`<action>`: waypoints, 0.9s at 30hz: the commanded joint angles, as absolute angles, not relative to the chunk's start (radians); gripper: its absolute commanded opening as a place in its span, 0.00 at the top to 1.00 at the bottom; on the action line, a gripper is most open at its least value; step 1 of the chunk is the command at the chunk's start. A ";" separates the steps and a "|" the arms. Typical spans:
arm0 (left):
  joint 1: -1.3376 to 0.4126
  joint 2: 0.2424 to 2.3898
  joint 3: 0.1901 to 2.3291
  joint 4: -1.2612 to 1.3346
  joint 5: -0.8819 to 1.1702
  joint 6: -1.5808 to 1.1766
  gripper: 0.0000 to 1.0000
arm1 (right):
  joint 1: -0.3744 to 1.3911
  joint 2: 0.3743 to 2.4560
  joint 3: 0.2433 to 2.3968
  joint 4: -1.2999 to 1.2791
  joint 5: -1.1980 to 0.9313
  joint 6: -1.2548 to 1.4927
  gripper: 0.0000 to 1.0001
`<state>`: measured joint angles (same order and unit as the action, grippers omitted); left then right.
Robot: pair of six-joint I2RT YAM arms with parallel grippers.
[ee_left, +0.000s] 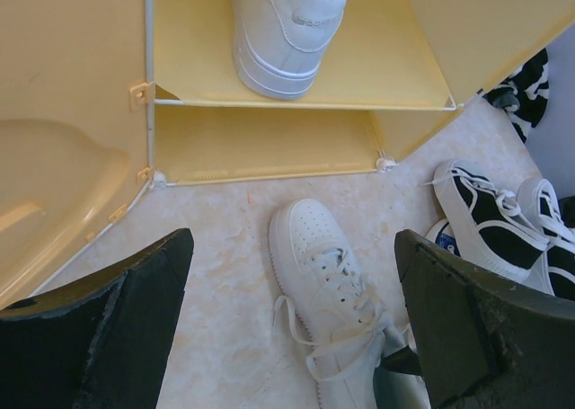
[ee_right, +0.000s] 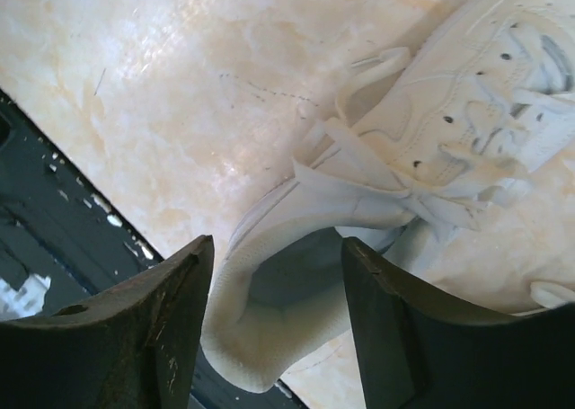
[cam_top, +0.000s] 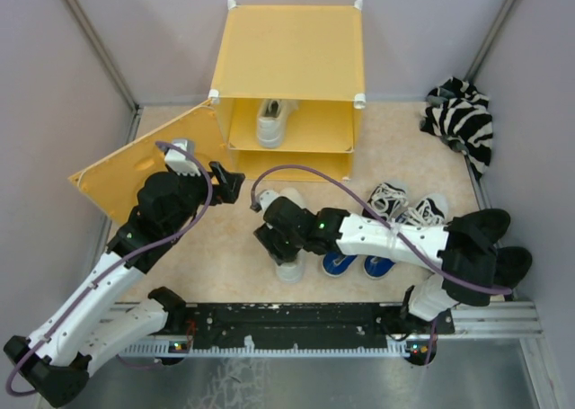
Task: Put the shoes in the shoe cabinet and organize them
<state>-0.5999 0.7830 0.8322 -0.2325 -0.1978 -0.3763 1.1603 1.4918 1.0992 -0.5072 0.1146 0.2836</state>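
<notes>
The yellow shoe cabinet (cam_top: pixel 292 49) stands at the back with its door (cam_top: pixel 126 171) swung open to the left. One white shoe (cam_top: pixel 274 121) sits on its upper shelf. The other white shoe (cam_top: pixel 289 270) lies on the floor, toe toward the cabinet. My right gripper (cam_top: pixel 274 236) hovers over its heel, open, a finger on each side of the heel collar (ee_right: pixel 269 328). My left gripper (cam_top: pixel 235 182) is open in front of the cabinet, up high to the left of this shoe's toe (ee_left: pixel 314 238). Black-and-white shoes (cam_top: pixel 404 202) and blue shoes (cam_top: pixel 358 266) lie to the right.
A zebra-striped cloth (cam_top: pixel 463 117) lies at the back right corner. The black rail (cam_top: pixel 296 319) with the arm bases runs along the near edge. Grey walls close in the left, back and right sides. The cabinet's lower compartment (ee_left: pixel 269 144) holds nothing.
</notes>
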 commanded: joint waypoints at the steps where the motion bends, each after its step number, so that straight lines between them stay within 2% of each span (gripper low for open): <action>1: -0.603 0.772 0.824 -0.224 -0.211 -0.359 0.01 | 1.177 1.416 1.113 -0.468 0.264 0.395 0.38; 5: -0.603 0.788 0.838 -0.228 -0.206 -0.356 0.01 | 1.194 1.375 1.107 -0.540 0.384 0.647 0.37; 9: -0.603 0.803 0.845 -0.239 -0.184 -0.352 0.01 | 1.287 1.384 1.122 -0.642 0.540 0.828 0.35; 12: -0.604 0.806 0.838 -0.238 -0.172 -0.351 0.01 | 1.353 1.419 1.149 -0.711 0.592 0.910 0.25; 18: -0.603 0.784 0.844 -0.252 -0.166 -0.344 0.01 | 1.510 1.505 1.188 -0.849 0.747 1.171 0.16; 27: -0.603 0.699 0.826 -0.282 -0.176 -0.350 0.01 | 1.515 1.562 1.159 -0.838 0.811 1.220 0.16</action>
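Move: The white shoe, toe towards the cabinet, has its middle about 5 cm ahead of the right hand, 2 cm to its right and 3 cm lower; the fingers stand at its heel collar. The nearer blue sneaker is some 17 cm to that hand's right and 2 cm ahead, the cabinet's lower front edge 18 cm ahead and 3 cm right. From the left hand the white shoe lies roughly 8 cm back, 14 cm right and 20 cm below. The white shoe's collar is left free as the right hand, already partly open, lifts out about 3 cm, then draws back some 7 cm and sinks again by about 4 cm to come in behind the heel. On the way it turns clockwise by about 35 degrees, so the fingers point mostly forward, and they spread wider to stand either side of the heel end. ##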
